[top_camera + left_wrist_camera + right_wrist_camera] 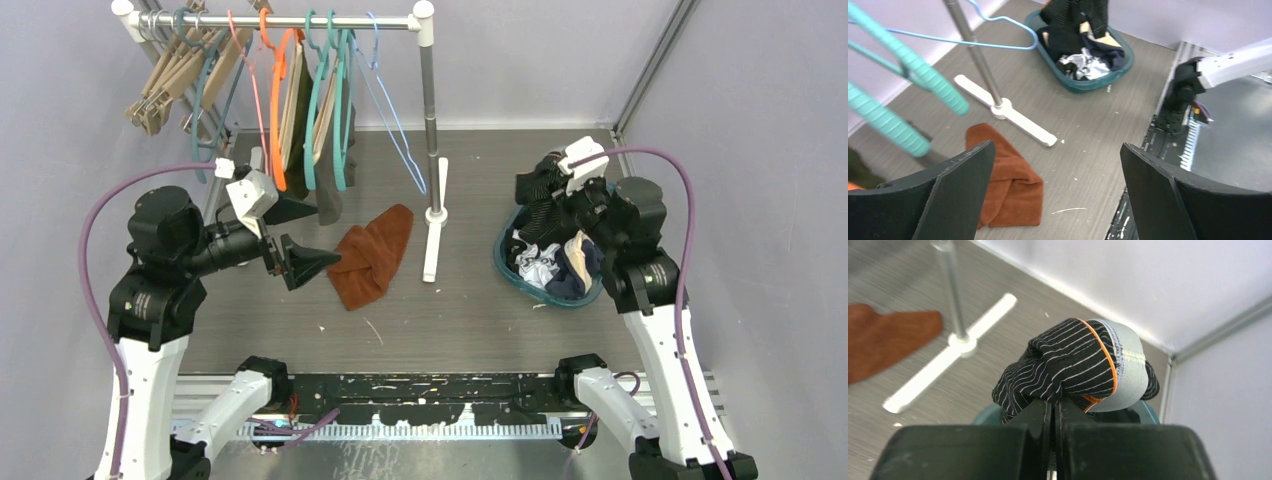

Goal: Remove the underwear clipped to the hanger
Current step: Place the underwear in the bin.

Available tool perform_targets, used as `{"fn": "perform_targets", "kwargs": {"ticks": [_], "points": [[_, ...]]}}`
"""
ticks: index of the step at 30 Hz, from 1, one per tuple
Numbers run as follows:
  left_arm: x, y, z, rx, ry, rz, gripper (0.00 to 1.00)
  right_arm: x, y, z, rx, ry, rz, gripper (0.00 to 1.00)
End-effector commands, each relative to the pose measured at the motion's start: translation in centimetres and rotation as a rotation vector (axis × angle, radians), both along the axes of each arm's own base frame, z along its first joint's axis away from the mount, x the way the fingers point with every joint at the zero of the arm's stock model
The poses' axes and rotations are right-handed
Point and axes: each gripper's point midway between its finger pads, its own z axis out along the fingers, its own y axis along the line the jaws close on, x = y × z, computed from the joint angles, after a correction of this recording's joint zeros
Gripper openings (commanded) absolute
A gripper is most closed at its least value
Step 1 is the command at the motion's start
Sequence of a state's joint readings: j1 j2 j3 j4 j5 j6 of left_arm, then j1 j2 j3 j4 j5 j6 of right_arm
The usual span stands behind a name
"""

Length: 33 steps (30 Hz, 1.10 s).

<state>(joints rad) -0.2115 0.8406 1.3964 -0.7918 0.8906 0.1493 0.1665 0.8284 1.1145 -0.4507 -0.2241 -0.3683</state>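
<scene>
My right gripper (1054, 405) is shut on black pinstriped underwear (1068, 365) with a grey waistband and orange trim, held above the teal basket (505, 262); it also shows in the top view (545, 195). Olive and grey-brown underwear (325, 150) hangs clipped on teal and orange hangers (340, 110) on the rack's rail (300, 20). My left gripper (300, 235) is open and empty, just below and in front of that hanging underwear; its fingers (955, 190) frame the floor in the left wrist view.
A rust-brown cloth (372, 255) lies on the table beside the rack's white foot (436, 225). The basket holds several garments (1083, 55). Empty wooden hangers (170, 75) and a blue wire hanger (390, 110) hang on the rail. The rack's pole (430, 100) stands between the arms.
</scene>
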Motion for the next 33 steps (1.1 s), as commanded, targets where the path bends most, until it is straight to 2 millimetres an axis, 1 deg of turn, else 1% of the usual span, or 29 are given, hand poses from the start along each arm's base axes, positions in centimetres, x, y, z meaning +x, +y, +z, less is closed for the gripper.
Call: {"fn": "perform_targets", "kwargs": {"ticks": [1, 5, 7, 10, 12, 14, 20, 23, 29, 31, 33], "points": [[1.6, 2.1, -0.1, 0.054, -0.025, 0.163, 0.98, 1.9, -4.1, -4.1, -0.119, 0.118, -0.21, 0.01], [2.4, 3.1, -0.1, 0.065, -0.035, 0.237, 0.98, 2.3, -5.0, -11.1, -0.202, 0.305, -0.228, 0.01], [2.3, 3.4, -0.1, 0.074, -0.04, 0.253, 0.98, 1.9, -4.9, -14.9, -0.222, 0.402, -0.202, 0.01], [2.1, 3.9, 0.3, 0.082, -0.054, 0.276, 0.98, 1.1, -4.1, -19.7, -0.233, 0.523, -0.14, 0.01], [2.0, 4.2, 0.5, 0.089, -0.061, 0.287, 0.98, 0.5, -3.6, -22.3, -0.234, 0.599, -0.103, 0.01], [1.9, 4.3, 0.6, 0.091, -0.065, 0.295, 0.98, -0.2, -3.2, -24.1, -0.236, 0.682, -0.069, 0.01], [1.6, 4.5, 0.8, 0.084, -0.066, 0.297, 0.98, -1.1, -3.5, -27.2, -0.272, 0.803, -0.062, 0.05], [1.3, 4.6, 1.0, 0.084, -0.067, 0.3, 0.98, -1.3, -3.4, -28.0, -0.277, 0.835, -0.051, 0.08], [0.9, 5.0, 1.7, 0.092, -0.089, 0.315, 0.98, -1.8, -3.3, -29.6, -0.287, 0.908, -0.031, 0.19], [1.0, 5.1, 1.6, 0.098, -0.092, 0.32, 0.98, -2.0, -3.0, -29.5, -0.277, 0.922, -0.013, 0.24], [1.1, 5.2, 1.4, 0.102, -0.091, 0.325, 0.98, -1.9, -2.5, -28.5, -0.256, 0.899, 0.005, 0.33]]}}
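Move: The right hand holds the bunched striped underwear above the bin; the bin's middle lies about 28 cm below it, some 5 cm ahead and 7 cm to its right. The rack foot stands roughly 28 cm to the hand's left and 11 cm farther out, with the brown cloth some 48 cm left and 2 cm ahead, both on the floor about 35 cm below. From the left hand the bin is about 60 cm right, 17 cm ahead and 33 cm lower. Still pinching the striped underwear, the right hand plunges about 30 cm down into the bin, fast at first and then easing, drifting a little right. Its fingers tip some 50 degrees towards the bin floor and begin to part slightly at the end. The empty left hand, still wide open, edges about 5 cm left, turning counter-clockwise. ##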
